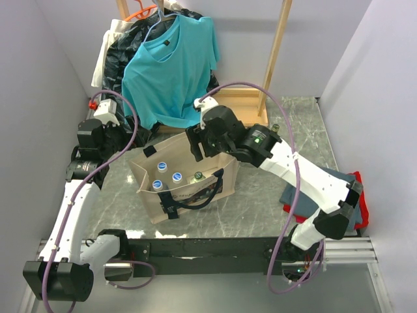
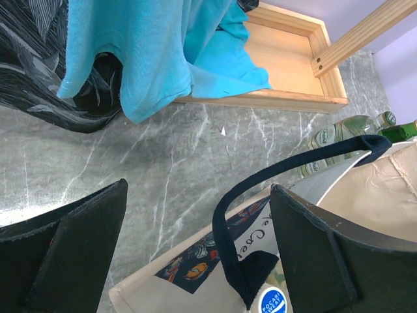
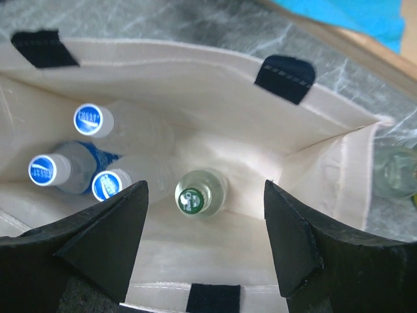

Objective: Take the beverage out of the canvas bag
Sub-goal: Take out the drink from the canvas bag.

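Note:
The beige canvas bag (image 1: 195,195) stands open mid-table with its black strap handles slack. Inside stand a clear bottle with a green cap (image 3: 193,199) and three blue-capped bottles (image 3: 88,119). My right gripper (image 3: 202,228) hovers open over the bag's mouth, and the green-capped bottle sits below the gap between its fingers, untouched. My left gripper (image 2: 202,254) is open at the bag's far left corner. One black handle (image 2: 228,228) loops up between its fingers, nearer the right finger (image 2: 332,261), and is not clamped. In the top view the right gripper (image 1: 199,149) is over the bag's far rim.
A teal T-shirt (image 1: 171,72) hangs on a wooden rack (image 1: 244,107) right behind the bag, with dark patterned cloth (image 2: 39,72) beside it. Bottles (image 2: 332,134) stand on the marble past the bag. Folded red and grey clothes (image 1: 326,189) lie at the right under my right arm.

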`<action>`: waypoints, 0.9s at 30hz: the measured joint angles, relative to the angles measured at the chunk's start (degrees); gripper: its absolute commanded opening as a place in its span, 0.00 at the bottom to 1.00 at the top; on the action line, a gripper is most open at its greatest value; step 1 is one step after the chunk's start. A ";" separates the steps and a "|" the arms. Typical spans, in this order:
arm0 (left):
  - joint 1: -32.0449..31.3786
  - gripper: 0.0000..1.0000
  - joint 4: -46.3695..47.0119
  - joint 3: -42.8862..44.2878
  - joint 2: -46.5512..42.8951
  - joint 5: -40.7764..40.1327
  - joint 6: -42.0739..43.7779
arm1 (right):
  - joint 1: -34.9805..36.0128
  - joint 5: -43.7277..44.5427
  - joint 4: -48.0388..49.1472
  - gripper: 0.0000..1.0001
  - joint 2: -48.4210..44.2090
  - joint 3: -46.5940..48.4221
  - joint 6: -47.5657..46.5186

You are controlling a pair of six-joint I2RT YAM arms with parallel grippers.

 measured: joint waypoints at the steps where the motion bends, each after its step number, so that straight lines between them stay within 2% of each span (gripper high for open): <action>1: 0.00 0.96 0.02 -0.02 0.00 0.00 0.00 | 0.22 -0.24 -0.35 0.78 0.37 0.00 0.00; 15: 0.00 0.96 1.44 -1.27 -0.22 1.09 -0.90 | 4.50 -1.92 -3.32 0.78 1.75 -1.66 1.40; 27: 0.00 0.96 1.95 -1.27 -0.24 1.11 -1.11 | 5.22 -3.58 -5.62 0.78 4.72 -3.23 1.60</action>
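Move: The green-capped bottle left in the canvas bag stands almost straight below the right hand, about 3 cm back and roughly 21 cm down to its middle. The nearest blue-capped bottle is some 8 cm to the left of it and level with it; the far blue-capped bottle stands about 13 cm left and 1 cm ahead of the hand. From the left hand the green-capped bottle lies around 17 cm right, 9 cm back and 18 cm below. Lower the right gripper about 7 cm towards the green-capped bottle while drawing it back about 5 cm over the bag, with a slight shift left; let the back travel lead, then finish mostly downwards. Tip the fingers more steeply down, turning a little counter-clockwise, and keep them open, touching nothing yet. ##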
